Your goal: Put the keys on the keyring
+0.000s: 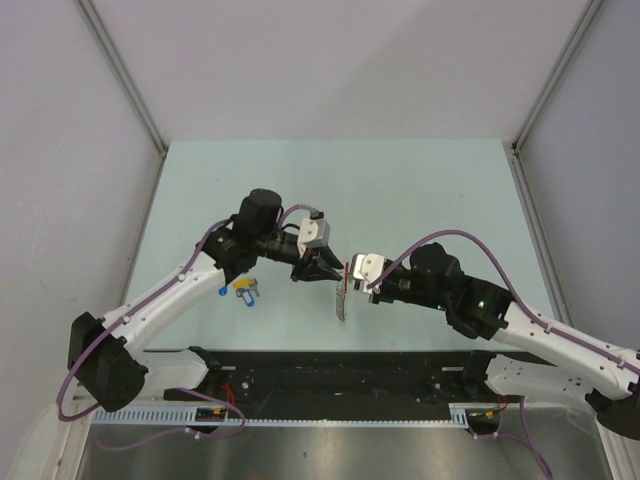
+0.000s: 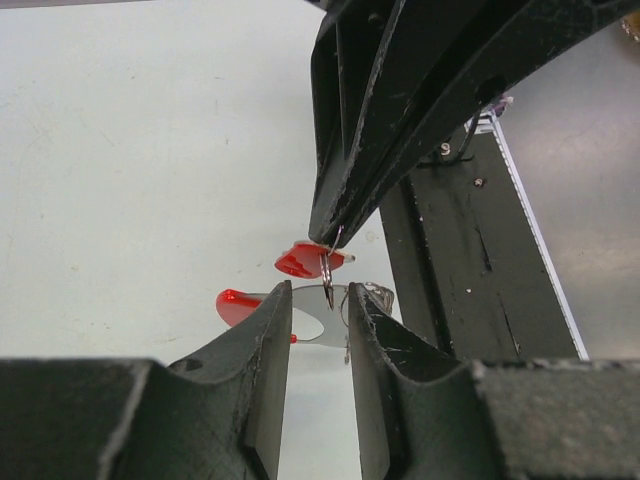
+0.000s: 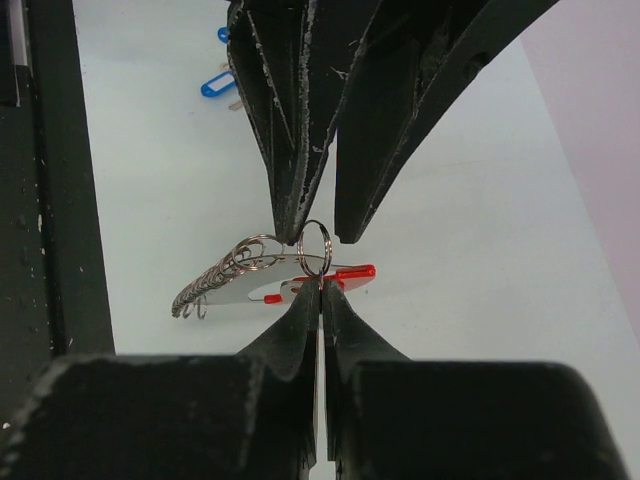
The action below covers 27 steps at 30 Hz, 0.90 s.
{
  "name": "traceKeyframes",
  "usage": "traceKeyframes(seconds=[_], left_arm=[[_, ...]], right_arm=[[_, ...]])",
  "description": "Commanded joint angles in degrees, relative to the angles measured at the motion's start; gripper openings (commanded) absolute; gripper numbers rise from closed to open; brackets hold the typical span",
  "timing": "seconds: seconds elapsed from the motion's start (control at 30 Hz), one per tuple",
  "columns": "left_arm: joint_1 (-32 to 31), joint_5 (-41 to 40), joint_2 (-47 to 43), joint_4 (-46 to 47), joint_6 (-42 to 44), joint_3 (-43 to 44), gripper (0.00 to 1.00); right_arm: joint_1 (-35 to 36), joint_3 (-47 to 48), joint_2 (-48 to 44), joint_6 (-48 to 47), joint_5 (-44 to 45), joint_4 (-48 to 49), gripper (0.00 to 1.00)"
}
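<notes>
My right gripper is shut on the lower edge of a small metal ring and holds it upright. This ring is at the red end of the keyring, a flat silvery strip with several coiled rings and red parts. My left gripper is open, with one fingertip on each side of the ring's top. In the left wrist view, the ring hangs between my open fingers. The keys, with blue and yellow heads, lie on the table to the left of both grippers. In the top view, the keyring is below the grippers.
The black base rail runs along the near table edge, close to the keyring. The pale green table is enclosed by grey walls at the left, right and back. Blue-headed keys show at the top left of the right wrist view.
</notes>
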Motion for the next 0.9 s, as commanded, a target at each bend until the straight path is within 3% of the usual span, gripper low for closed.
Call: traceKeyframes(seconds=[0.0, 0.33, 0.43, 0.47, 0.6, 0.87], left_arm=[[-0.1, 5.7, 0.7, -0.3, 0.3, 2.4, 0.31], [-0.6, 6.6, 3.0, -2.6, 0.6, 4.0, 0.21], [-0.7, 7.0, 3.7, -3.3, 0.9, 4.5, 0.09], [-0.8, 7.0, 3.8, -3.3, 0.9, 4.5, 0.00], [-0.8, 5.2, 3.7, -2.2, -1.2, 4.1, 0.00], [0.1, 0.3, -0.1, 8.5, -9.5, 0.1, 0.00]], right_arm=[[0.5, 1.6, 0.4, -0.7, 0.7, 2.0, 0.00], [0.9, 1.7, 1.2, -0.7, 0.7, 2.3, 0.00], [1.0, 1.8, 1.1, -0.7, 0.7, 2.1, 0.00], [0.8, 1.8, 1.1, -0.7, 1.0, 2.0, 0.00], [1.1, 1.8, 0.8, 0.0, 2.6, 1.3, 0.00], [1.4, 0.8, -1.6, 2.5, 7.3, 0.6, 0.00]])
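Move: The wire ring, already pinched at one edge by my right fingers, stands between my half-open left fingertips, about 1 cm to the right of my left hand and level with it. It lies some 1 cm to the left of my right hand. From my left hand, a red tag lies about 2 cm to the right, 2 cm farther out and 3 cm lower; the hanging coil's middle is some 2 cm back, 1 cm to the right and 6 cm below. I ease my left hand about 1 cm to the right, dipping slightly on the way, and shut its fingers on the free part of the ring beside my right fingertips. My right hand keeps its pinch on the ring, sinks just under 1 cm, holds there, then starts to drift forward, to the right and back up. ##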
